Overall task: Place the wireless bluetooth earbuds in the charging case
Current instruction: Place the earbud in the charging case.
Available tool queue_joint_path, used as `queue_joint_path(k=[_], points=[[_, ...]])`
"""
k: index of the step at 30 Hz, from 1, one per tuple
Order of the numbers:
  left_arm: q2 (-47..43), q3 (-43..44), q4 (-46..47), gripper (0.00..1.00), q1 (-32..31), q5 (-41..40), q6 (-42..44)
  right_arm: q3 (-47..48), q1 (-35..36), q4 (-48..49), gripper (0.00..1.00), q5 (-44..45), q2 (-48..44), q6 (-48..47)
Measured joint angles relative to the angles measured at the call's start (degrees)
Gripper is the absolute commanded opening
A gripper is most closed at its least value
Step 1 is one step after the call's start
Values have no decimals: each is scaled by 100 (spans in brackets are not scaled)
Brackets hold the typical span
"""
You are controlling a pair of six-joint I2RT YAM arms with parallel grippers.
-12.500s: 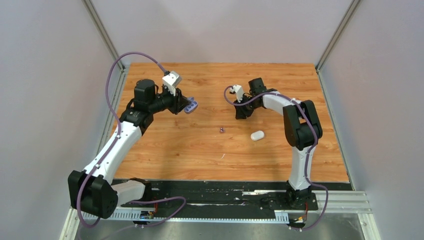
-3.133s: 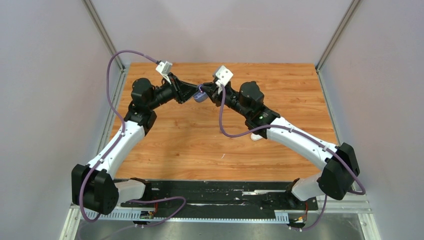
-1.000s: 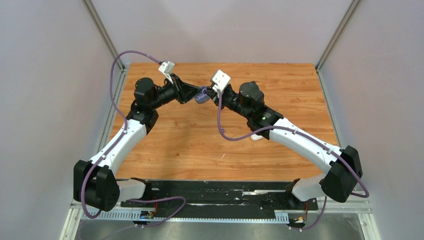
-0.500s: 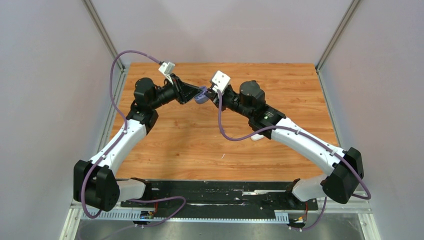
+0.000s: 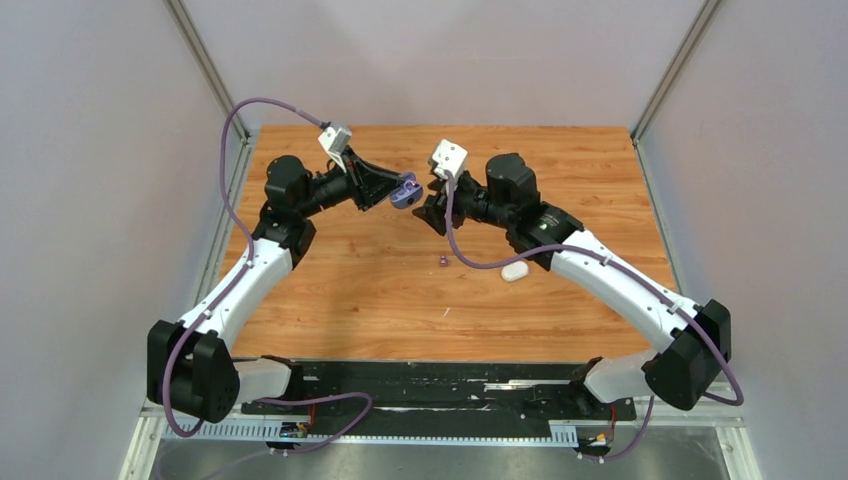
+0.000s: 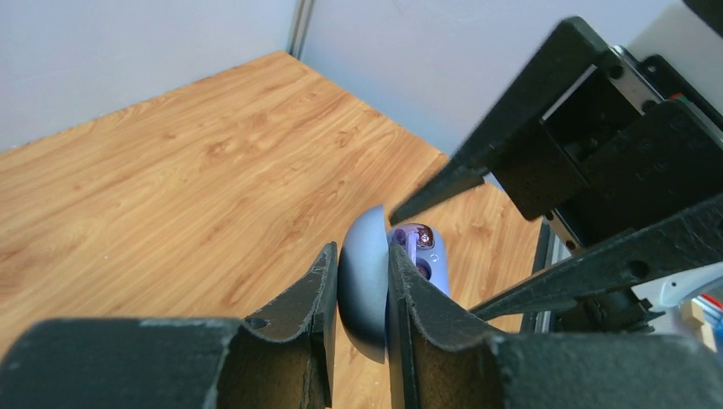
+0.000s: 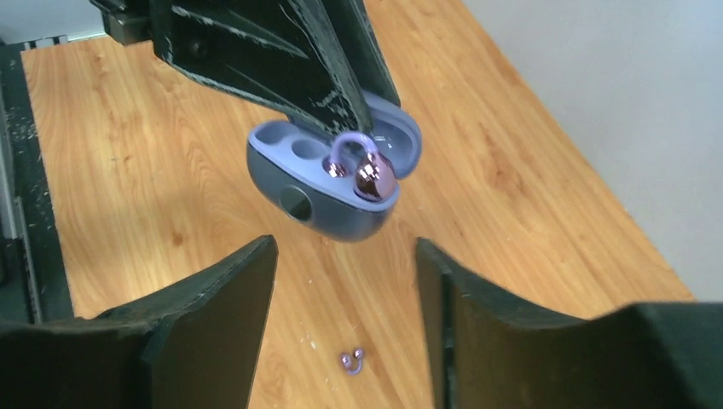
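Observation:
My left gripper (image 5: 398,190) is shut on the lid of an open blue-purple charging case (image 5: 406,191), held in the air above the far middle of the table. In the right wrist view the case (image 7: 328,183) has one glossy purple earbud (image 7: 372,176) resting in a well, its loop sticking up, and the wells beside it are empty. My right gripper (image 5: 431,214) hangs open and empty just right of the case. Another purple earbud (image 5: 443,261) lies on the wood and shows between my right fingers (image 7: 213,290) as the loose earbud (image 7: 350,361). The left wrist view shows the case (image 6: 362,285) clamped edgewise.
A closed white oval case (image 5: 514,271) lies on the wooden table (image 5: 330,300) beside my right forearm. Grey walls close in the table at the back and on both sides.
My right gripper has opened and drawn back to the right, away from the case, leaving the purple earbud in it. The loose earbud and white case are now uncovered. The left arm barely moved.

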Motion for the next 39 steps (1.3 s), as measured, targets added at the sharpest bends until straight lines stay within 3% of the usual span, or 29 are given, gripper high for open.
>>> queue_joint_path(k=[3,12,14,24,31,39], points=[[-2,0,-13,0,0,133,219,37,-251,-275,77,-304,-42,188],[-175,7,-640,0,-4,614,1606,817,-1331,-997,84,-2033,-2,1034],[-232,9,-879,0,-33,673,2055,1062,-1425,-1027,88,-2507,184,1384],[-616,20,-2009,0,-369,782,3980,1473,-1692,-1541,88,-4409,1821,2590],[-772,68,-2365,0,-496,697,4548,1585,-1775,-1698,92,-5130,1996,2859],[-763,83,-2409,0,-610,446,4625,1902,-1766,-1698,93,-5652,2343,2997]])
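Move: The open charging case, gripped by the left hand, has its middle about 2 cm right of, 1 cm back from and 1 cm below that hand. From the empty right hand, the case lies some 4 cm left and 3 cm ahead, about level. On the table roughly 28 cm below the right hand are a loose earbud, 3 cm right and 1 cm back, and the white case, some 19 cm right and 4 cm back. Right arcs rightward, up, then down, opening and turning some 65 degrees; left draws case back about 5 cm. ##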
